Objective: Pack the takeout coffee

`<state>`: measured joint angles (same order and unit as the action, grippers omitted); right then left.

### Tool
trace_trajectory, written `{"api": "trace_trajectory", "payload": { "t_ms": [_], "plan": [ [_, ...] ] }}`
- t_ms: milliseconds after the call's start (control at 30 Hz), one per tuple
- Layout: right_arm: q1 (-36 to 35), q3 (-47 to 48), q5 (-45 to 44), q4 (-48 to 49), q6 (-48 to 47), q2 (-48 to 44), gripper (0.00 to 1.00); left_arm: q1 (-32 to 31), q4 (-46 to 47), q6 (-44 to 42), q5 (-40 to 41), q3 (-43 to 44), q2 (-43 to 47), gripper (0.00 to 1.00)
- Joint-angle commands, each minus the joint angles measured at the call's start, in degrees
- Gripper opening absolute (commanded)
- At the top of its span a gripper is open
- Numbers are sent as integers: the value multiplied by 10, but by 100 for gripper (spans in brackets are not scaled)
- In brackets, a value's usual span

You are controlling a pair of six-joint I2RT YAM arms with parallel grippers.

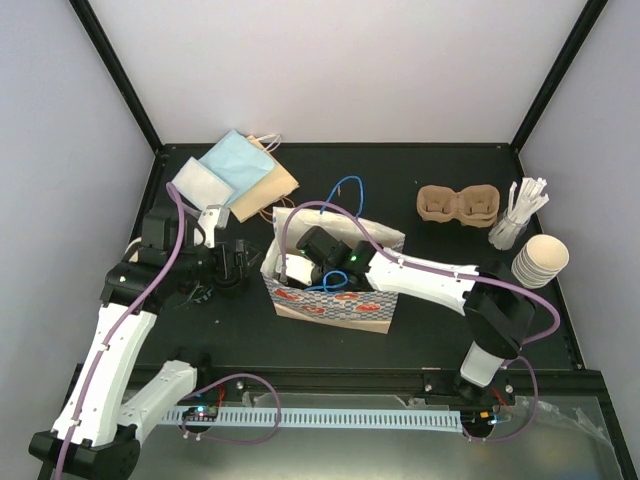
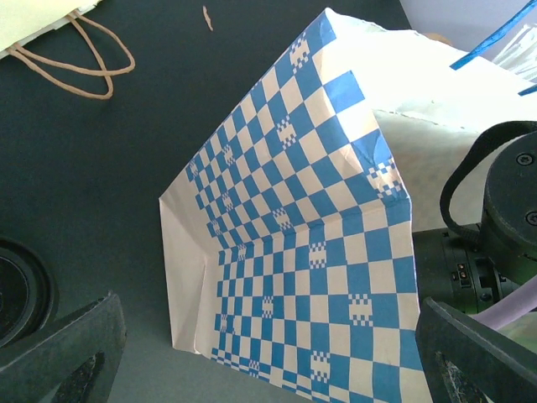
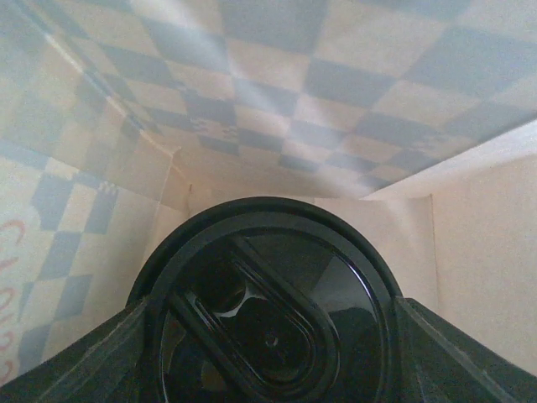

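The blue-checked paper bag (image 1: 335, 305) stands open mid-table. My right gripper (image 1: 318, 262) reaches down into its mouth. In the right wrist view the right gripper (image 3: 268, 344) is shut on a round black lid (image 3: 268, 302) that fills the gap between both fingers (image 3: 75, 361), with the bag's inner walls (image 3: 277, 101) all round; any cup under the lid is hidden. My left gripper (image 1: 235, 262) is open just left of the bag. In the left wrist view the left gripper (image 2: 268, 369) faces the bag's checked side (image 2: 310, 252), which nothing pinches. The brown two-hole cup tray (image 1: 457, 205) lies at the back right, with a stack of tan cups (image 1: 540, 258) near it.
White stir sticks (image 1: 520, 212) stand in a holder between the tray and the cups. Flat paper bags (image 1: 240, 172) lie at the back left, with a twine handle (image 2: 84, 59) on the dark tabletop (image 2: 101, 168). A round black object (image 2: 17, 294) sits by the left finger.
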<state>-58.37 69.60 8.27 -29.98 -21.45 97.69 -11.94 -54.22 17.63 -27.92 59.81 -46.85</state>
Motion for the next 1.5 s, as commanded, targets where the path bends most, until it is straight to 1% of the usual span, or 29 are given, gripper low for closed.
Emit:
{"api": "trace_trajectory", "payload": {
  "t_ms": [0,167,200,233,267,300,333,733,933,1133,1333,1467],
  "plan": [
    [3,-43,-15,-161,-3,34,62,4,-4,-1,-11,7,3,97],
    [3,-22,-24,-171,-5,-2,62,4,-5,-2,-10,7,2,97],
    [3,-19,-28,-173,-4,-6,63,4,-5,-2,-10,8,2,97],
    [3,-15,-33,-177,-3,-8,74,4,-6,-2,-10,8,2,97],
    [3,-11,-39,-178,0,-11,92,4,-5,-1,-10,8,1,97],
    [3,-7,-45,-178,3,-14,99,4,-5,-2,-10,8,1,97],
    [3,-1,-49,-180,6,-17,100,4,-6,-2,-9,8,1,97],
    [3,58,-58,-224,20,-65,100,3,-16,-12,-14,8,-2,97],
    [3,92,-71,-241,42,-88,100,4,-19,-15,-20,-2,-1,97],
    [3,113,-64,-225,65,-132,100,-5,-16,-13,-31,-14,-1,97],
    [3,133,-74,-202,107,-176,100,-41,-5,6,-26,-14,3,97],
    [3,150,-91,-194,154,-204,100,-111,12,34,28,-2,-4,96]
  ]
}}
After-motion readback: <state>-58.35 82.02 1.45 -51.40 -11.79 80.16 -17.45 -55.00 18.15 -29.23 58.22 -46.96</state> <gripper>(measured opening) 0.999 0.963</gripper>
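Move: My right hand is deep in the paper bag with its fingers shut on the lidded coffee cup. The cup's middle is about 4 cm below the hand, and the cup is already in the carrier. The carrier's empty well lies some 9 cm to the right, level fore and aft and about 8 cm down; another black cup stands outside the bag, roughly 15 cm to the left, level, 5 cm down. From my left hand the held cup is some 12 cm right, 2 cm back and 20 cm below. I open my right fingers wide and let go of the coffee cup, sliding the hand about 5 cm right, over the carrier's empty well, as the fingers swing nearer to vertical. Then I lift some 14 cm, nearly straight up and speeding up, away from the cup, swinging the fingers out again. Late on, my open left hand eases about 3 cm right and back, towards the bag. ##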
